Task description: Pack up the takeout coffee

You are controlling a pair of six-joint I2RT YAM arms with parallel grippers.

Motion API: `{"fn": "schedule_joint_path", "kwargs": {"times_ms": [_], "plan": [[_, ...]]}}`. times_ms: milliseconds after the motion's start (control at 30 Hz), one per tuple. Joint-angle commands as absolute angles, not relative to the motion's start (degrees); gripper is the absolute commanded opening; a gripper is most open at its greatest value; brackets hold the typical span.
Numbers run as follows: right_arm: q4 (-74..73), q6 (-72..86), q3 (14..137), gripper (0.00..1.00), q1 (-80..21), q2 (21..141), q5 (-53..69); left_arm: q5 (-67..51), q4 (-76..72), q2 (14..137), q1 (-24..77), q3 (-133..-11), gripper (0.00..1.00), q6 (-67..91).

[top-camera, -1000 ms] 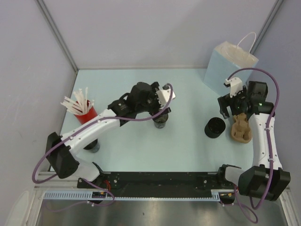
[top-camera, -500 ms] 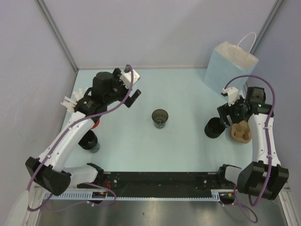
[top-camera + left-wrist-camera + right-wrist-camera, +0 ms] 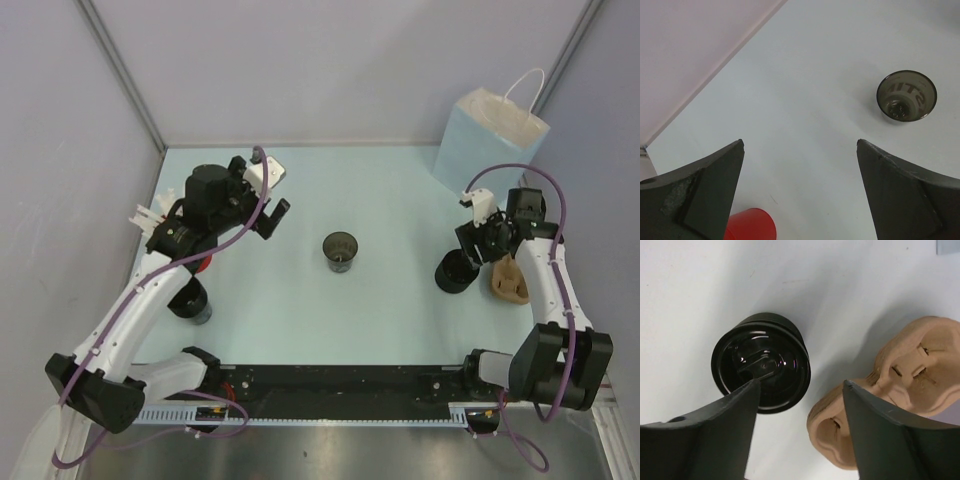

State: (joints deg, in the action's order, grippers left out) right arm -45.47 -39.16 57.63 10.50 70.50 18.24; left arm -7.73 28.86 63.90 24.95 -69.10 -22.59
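Observation:
A short stack of glossy black lids for the takeout coffee is standing at the right of the table. My right gripper hovers just above it, open. One fingertip overlaps the stack's near edge and the other sits over the brown pulp carrier. Nothing is held. The pale-blue paper bag stands upright at the back right. My left gripper is open and empty at the back left.
A dark translucent cup stands mid-table, also seen in the left wrist view as the same cup. A red cup of white straws stands under the left arm. Another dark cup is near the front left. The carrier lies beside the lids.
The left arm let go of the translucent cup and drew back to the back left. The right gripper moved left and down over the black lids, its jaws narrowing a little.

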Motion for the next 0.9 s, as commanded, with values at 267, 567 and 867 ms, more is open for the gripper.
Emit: {"fn": "schedule_joint_path", "kwargs": {"times_ms": [267,567,867], "plan": [[-37.62,-36.21,54.67,0.54,8.09,73.39,15.47,-8.61,27.42,63.19,24.52,-67.68,0.99,-20.39],[-37.00,-36.21,53.09,0.43,7.91,73.65,15.47,-8.79,27.25,63.54,24.52,-67.50,0.99,-20.04],[-36.56,-35.95,52.82,0.30,7.91,73.48,15.64,-9.40,27.16,63.63,24.61,-67.33,0.99,-19.77]]}}
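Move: The lid stack stands just below the right hand, its middle about 2 cm back, 3 cm to the left and 8 cm down; the open fingers hang over its front-right rim. The cup tray lies roughly 10 cm to this hand's right, level with it, the paper bag some 22 cm ahead and about 1 cm right, the clear cup about 30 cm left and 1 cm ahead. From the left hand the lid stack is about 43 cm right, 5 cm back and far below. Down about 3 cm and a further 1 cm forward, the right hand sinks onto the front-right rim of the lid stack, most of the drop coming early, and then nearly holds still. Meanwhile its fingers narrow from three-quarters to about a third open, one tip inside the top lid's rim and the other just outside it, with no tilt of the wrist. ##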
